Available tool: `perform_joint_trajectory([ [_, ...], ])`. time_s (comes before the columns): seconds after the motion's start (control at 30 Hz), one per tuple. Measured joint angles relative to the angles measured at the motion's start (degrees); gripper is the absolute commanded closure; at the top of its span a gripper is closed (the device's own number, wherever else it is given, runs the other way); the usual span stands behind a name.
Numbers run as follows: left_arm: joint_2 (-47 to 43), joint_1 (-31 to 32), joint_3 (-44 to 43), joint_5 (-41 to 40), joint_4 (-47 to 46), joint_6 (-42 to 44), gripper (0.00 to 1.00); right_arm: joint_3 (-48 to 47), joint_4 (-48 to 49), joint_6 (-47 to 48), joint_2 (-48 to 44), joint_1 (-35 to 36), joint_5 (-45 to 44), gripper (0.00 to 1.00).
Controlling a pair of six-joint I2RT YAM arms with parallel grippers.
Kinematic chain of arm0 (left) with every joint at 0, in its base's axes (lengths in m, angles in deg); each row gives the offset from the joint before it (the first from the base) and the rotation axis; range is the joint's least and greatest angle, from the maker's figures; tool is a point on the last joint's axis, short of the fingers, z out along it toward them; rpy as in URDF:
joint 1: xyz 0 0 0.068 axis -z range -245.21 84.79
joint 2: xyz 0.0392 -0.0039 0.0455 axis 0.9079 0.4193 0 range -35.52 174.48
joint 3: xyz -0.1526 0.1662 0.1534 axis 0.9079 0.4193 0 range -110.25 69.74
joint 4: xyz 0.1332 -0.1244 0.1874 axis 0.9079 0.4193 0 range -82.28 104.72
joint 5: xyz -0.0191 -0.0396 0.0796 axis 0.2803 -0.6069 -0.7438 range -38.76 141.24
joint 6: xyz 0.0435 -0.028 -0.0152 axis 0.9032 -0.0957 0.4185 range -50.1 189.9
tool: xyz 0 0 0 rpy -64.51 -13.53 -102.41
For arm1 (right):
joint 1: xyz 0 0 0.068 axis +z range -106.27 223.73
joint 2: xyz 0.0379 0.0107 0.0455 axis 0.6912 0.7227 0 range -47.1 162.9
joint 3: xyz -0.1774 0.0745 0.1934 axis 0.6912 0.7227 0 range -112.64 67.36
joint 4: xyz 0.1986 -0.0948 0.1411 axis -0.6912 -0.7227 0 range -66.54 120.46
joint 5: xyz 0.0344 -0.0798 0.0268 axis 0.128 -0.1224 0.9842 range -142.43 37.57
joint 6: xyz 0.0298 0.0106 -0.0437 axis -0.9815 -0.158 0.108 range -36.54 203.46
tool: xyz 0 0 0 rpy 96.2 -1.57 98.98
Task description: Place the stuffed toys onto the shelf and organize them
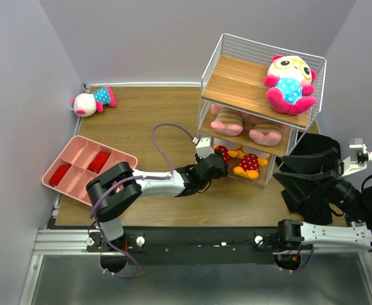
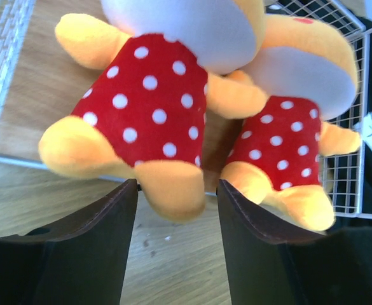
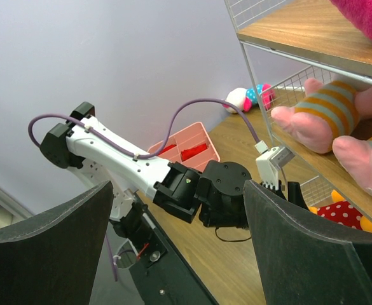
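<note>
The shelf point(image 1: 236, 79) stands at the back right. A white-faced toy with a blue dotted belly point(image 1: 289, 82) sits on its top board and two pink striped pigs point(image 1: 227, 121) lie on the middle board. Two yellow toys in red dotted outfits point(image 2: 147, 108) point(image 2: 281, 143) rest on the bottom board point(image 2: 27, 95). My left gripper point(image 2: 176, 184) is open at that tier's front edge, the nearer yellow toy's foot point(image 2: 170, 190) just between its fingertips. A second white-faced toy point(image 1: 91, 101) lies on the table at the far left. My right gripper point(image 3: 179, 216) hangs open and empty at the right.
A pink divided tray point(image 1: 84, 168) holding red blocks sits on the table's left side, beside my left arm's elbow. The shelf's white wire frame point(image 2: 348, 184) rims the bottom board. Walls close in the table on the left, back and right.
</note>
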Motion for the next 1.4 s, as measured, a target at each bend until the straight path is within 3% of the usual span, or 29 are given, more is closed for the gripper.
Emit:
perform_joint_trajectory([
  [0.27,-4.33,3.17,1.92,-4.26,4.04,-1.01,0.16,-0.02,-0.37,-0.37,0.13,0.0,-0.24,0.1],
  [0.33,-5.79,3.87,3.08,-4.83,4.24,-1.2,0.01,-0.07,-0.48,-0.37,0.39,0.0,-0.52,0.1],
  [0.57,-15.1,5.44,6.64,-6.19,11.15,-1.4,0.01,-1.73,-1.49,-0.39,2.99,-0.02,-0.66,0.1],
  [0.87,-39.08,3.5,11.58,-11.43,26.36,-2.23,0.01,-1.99,-1.38,-0.59,3.67,0.0,-0.17,0.1],
  [1.17,-42.4,-11.43,9.01,-12.98,36.96,6.78,0.01,-1.88,-1.46,-0.9,5.49,-0.02,1.11,0.1],
  [1.4,-37.55,-31.34,3.26,-6.71,37.24,11.43,0.11,1.64,-0.96,-0.79,5.2,0.0,1.66,0.1],
])
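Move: The last toy, white and pink with a blue skirt, lies on the table about 56 cm to the left hand's left, 28 cm ahead and 5 cm lower. The red polka-dot toy has its middle some 5 cm ahead of that hand, 1 cm left; its twin is about 3 cm ahead and 10 cm right. The shelf's lower left corner is 10 cm left, 1 cm ahead. From the right hand, the last toy lies roughly 65 cm left, 46 cm ahead, far below. The red polka-dot toy's leg is left behind as the left fingers, already partly open around it, spread wide and draw back about 6 cm. Rising some 10 cm, the hand then sweeps quickly left, curving forward towards the last toy, for about 30 cm sideways in all, the wrist turning counter-clockwise. The right hand, still open, eases left a few centimetres and begins to sink. ##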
